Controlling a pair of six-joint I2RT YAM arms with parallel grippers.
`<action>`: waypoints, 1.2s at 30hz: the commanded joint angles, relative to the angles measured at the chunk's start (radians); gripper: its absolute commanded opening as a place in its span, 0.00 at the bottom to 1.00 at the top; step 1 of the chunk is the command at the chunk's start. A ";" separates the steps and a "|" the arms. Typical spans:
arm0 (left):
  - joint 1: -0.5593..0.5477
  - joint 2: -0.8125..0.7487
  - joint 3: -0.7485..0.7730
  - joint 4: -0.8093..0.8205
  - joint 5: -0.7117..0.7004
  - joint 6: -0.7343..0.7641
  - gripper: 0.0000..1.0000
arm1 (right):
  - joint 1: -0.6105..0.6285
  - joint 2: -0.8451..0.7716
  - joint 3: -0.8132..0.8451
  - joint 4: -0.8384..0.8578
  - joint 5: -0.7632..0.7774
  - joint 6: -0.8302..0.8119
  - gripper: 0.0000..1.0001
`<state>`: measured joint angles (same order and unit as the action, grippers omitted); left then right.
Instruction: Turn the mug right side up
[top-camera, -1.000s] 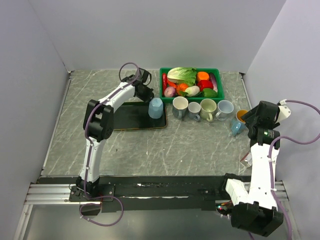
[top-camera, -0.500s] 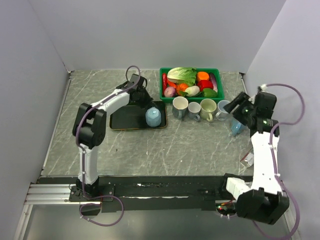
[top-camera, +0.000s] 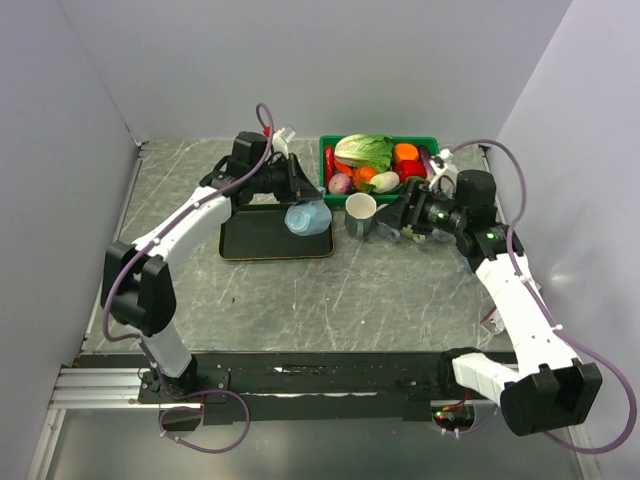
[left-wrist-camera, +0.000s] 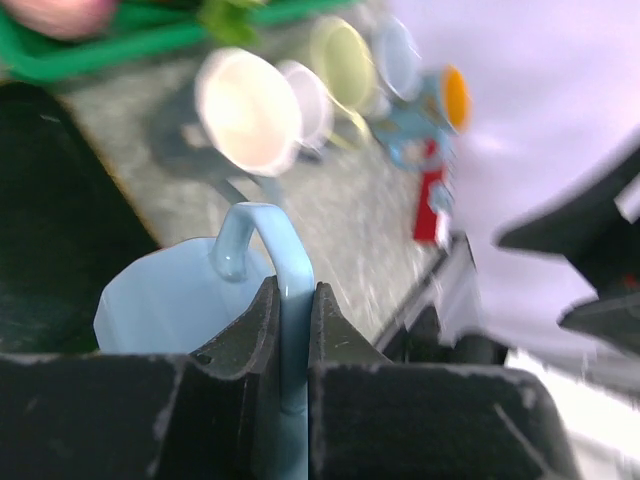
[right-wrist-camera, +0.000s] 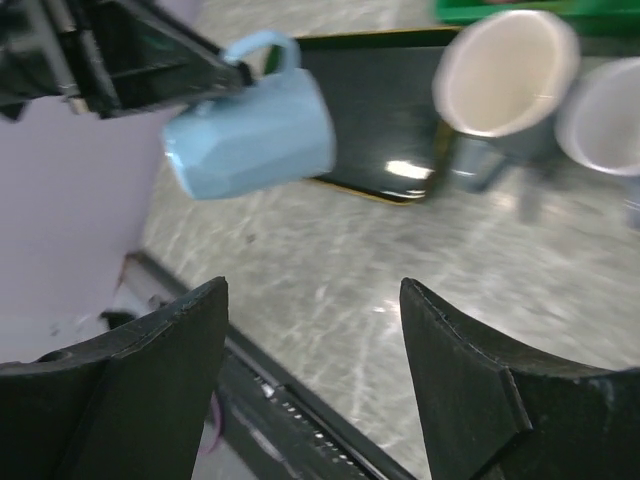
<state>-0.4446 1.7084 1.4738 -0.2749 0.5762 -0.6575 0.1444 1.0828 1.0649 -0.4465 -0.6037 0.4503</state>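
Note:
The light blue mug hangs tilted on its side above the right end of the black tray. My left gripper is shut on its curved handle; the top view shows that gripper just behind the mug. The right wrist view has the mug to the upper left, held off the table. My right gripper stands open with nothing between its fingers. It points toward the mug from the right and is apart from it.
A green basket of vegetables stands at the back. A grey mug with a cream inside stands by the tray. Further mugs line up to its right, partly under my right arm. A red item lies near the table's edge.
The left arm has raised the blue mug off the tray and tipped it sideways. The right arm has swung left over the row of mugs, and its jaws have widened.

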 joint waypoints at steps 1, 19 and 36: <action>-0.020 -0.119 -0.056 0.173 0.246 0.067 0.01 | 0.063 0.014 -0.002 0.199 -0.123 0.042 0.76; -0.072 -0.299 -0.066 0.289 0.599 0.038 0.01 | 0.138 0.081 -0.006 0.640 -0.436 -0.078 0.72; -0.092 -0.293 -0.066 0.278 0.659 0.076 0.01 | 0.248 0.086 0.027 0.637 -0.417 -0.246 0.48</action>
<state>-0.5285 1.4479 1.3800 -0.0650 1.1687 -0.6071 0.3622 1.1748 1.0199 0.1947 -1.0554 0.2897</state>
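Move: The left gripper still holds the blue mug by its handle; the body hangs about 6 cm below it, 2 cm back and 2 cm left. The open right gripper is some 15 cm right of it, 8 cm back and 3 cm higher. From the right gripper the blue mug's body lies 17 cm left, 6 cm ahead, 9 cm below; the grey mug stands 13 cm ahead, 4 cm left, 19 cm down, and the tray 27 cm left, 11 cm ahead, 23 cm down. Bring the left gripper back about 16 cm and up 12 cm, keeping its pinch on the handle and turning clockwise some 40 degrees, nearly all early on, then just easing back. Take the right gripper left about 10 cm, up 7 and slightly back to the handle, swinging it counter-clockwise with the fingertips tipping up, and start closing its fingers around the handle's free part without shutting. ##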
